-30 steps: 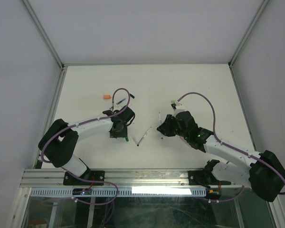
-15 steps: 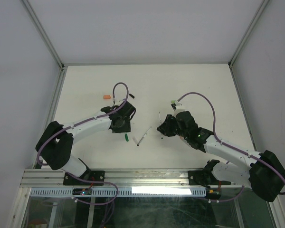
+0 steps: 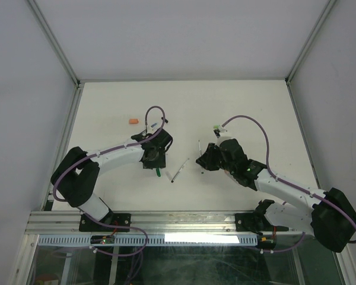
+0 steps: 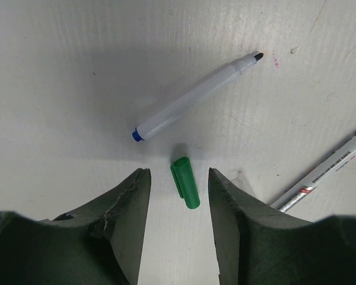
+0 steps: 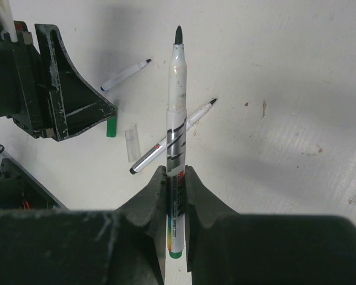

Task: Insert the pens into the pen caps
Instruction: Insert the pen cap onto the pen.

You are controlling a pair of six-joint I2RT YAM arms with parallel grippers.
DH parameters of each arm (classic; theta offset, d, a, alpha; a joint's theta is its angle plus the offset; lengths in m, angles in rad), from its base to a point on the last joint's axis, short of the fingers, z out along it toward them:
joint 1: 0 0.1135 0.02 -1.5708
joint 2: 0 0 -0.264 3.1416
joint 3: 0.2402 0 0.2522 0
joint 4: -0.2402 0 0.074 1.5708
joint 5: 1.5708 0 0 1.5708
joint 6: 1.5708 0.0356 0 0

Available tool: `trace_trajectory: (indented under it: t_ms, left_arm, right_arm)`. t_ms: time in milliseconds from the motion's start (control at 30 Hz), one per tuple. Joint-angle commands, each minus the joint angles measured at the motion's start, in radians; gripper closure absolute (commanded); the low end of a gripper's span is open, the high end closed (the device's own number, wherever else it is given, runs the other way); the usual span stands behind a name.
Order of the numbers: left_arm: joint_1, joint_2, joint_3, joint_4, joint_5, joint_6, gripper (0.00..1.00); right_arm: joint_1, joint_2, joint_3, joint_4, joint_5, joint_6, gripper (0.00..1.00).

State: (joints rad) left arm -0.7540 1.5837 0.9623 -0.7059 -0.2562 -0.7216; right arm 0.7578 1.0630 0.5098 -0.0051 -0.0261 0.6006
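A dark green pen cap (image 4: 185,182) lies flat on the table, just ahead of and between the fingertips of my left gripper (image 4: 178,173), which is open and touches nothing. The top view shows that cap (image 3: 158,173) beside the left gripper (image 3: 153,157). My right gripper (image 5: 176,172) is shut on a white pen (image 5: 177,101) with a green end, its dark tip pointing away. In the top view this pen (image 3: 199,148) sticks out of the right gripper (image 3: 203,159).
A white pen with a blue end (image 4: 196,95) lies beyond the green cap. A slim silver pen (image 3: 178,170) lies between the grippers, with a clear cap (image 5: 132,141) beside it. An orange cap (image 3: 132,122) lies at the back left.
My left gripper has shifted slightly right and now stands over the green cap, its jaws a little wider. The right arm and its pen have not moved.
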Motion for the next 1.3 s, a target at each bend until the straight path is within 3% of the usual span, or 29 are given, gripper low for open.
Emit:
trace_trajectory:
  t_ms: [0,567,1267]
  left_arm:
    - [-0.016,0.010,-0.008,0.036,0.012,-0.016,0.56]
    - [-0.074,0.091,0.005,0.009,0.001,-0.016,0.59]
    - [-0.065,0.169,-0.007,-0.003,-0.038,0.082,0.84]
  right_arm:
    - [-0.003,-0.029,-0.004,0.032,0.014,-0.003,1.00]
    - [-0.025,-0.035,-0.018,0.038,0.014,0.001,1.00]
    - [-0.031,-0.058,-0.023,0.022,0.020,-0.004,1.00]
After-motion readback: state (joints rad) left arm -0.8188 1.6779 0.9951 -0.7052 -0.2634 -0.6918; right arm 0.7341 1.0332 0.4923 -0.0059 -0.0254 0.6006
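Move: The green cap lies about 2 cm below the left fingertips, roughly 1 cm back and 1 cm to the right. At about the same depth, from that hand, the blue-ended pen lies some 4 cm ahead and 2 cm right, the clear cap 2 cm back and 5 cm right, and the white pen level with it and 9 cm right. From the right hand, the green cap is roughly 16 cm left, 2 cm back and 9 cm below. Bring the open left gripper down and back about 1.5 cm each, to the table beside the green cap, then shift about 1 cm right so the cap sits between the fingers. Staying low, close to roughly half the starting gap and pinch the cap by its sides, while easing forward about half a centimetre and turning slightly clockwise. ##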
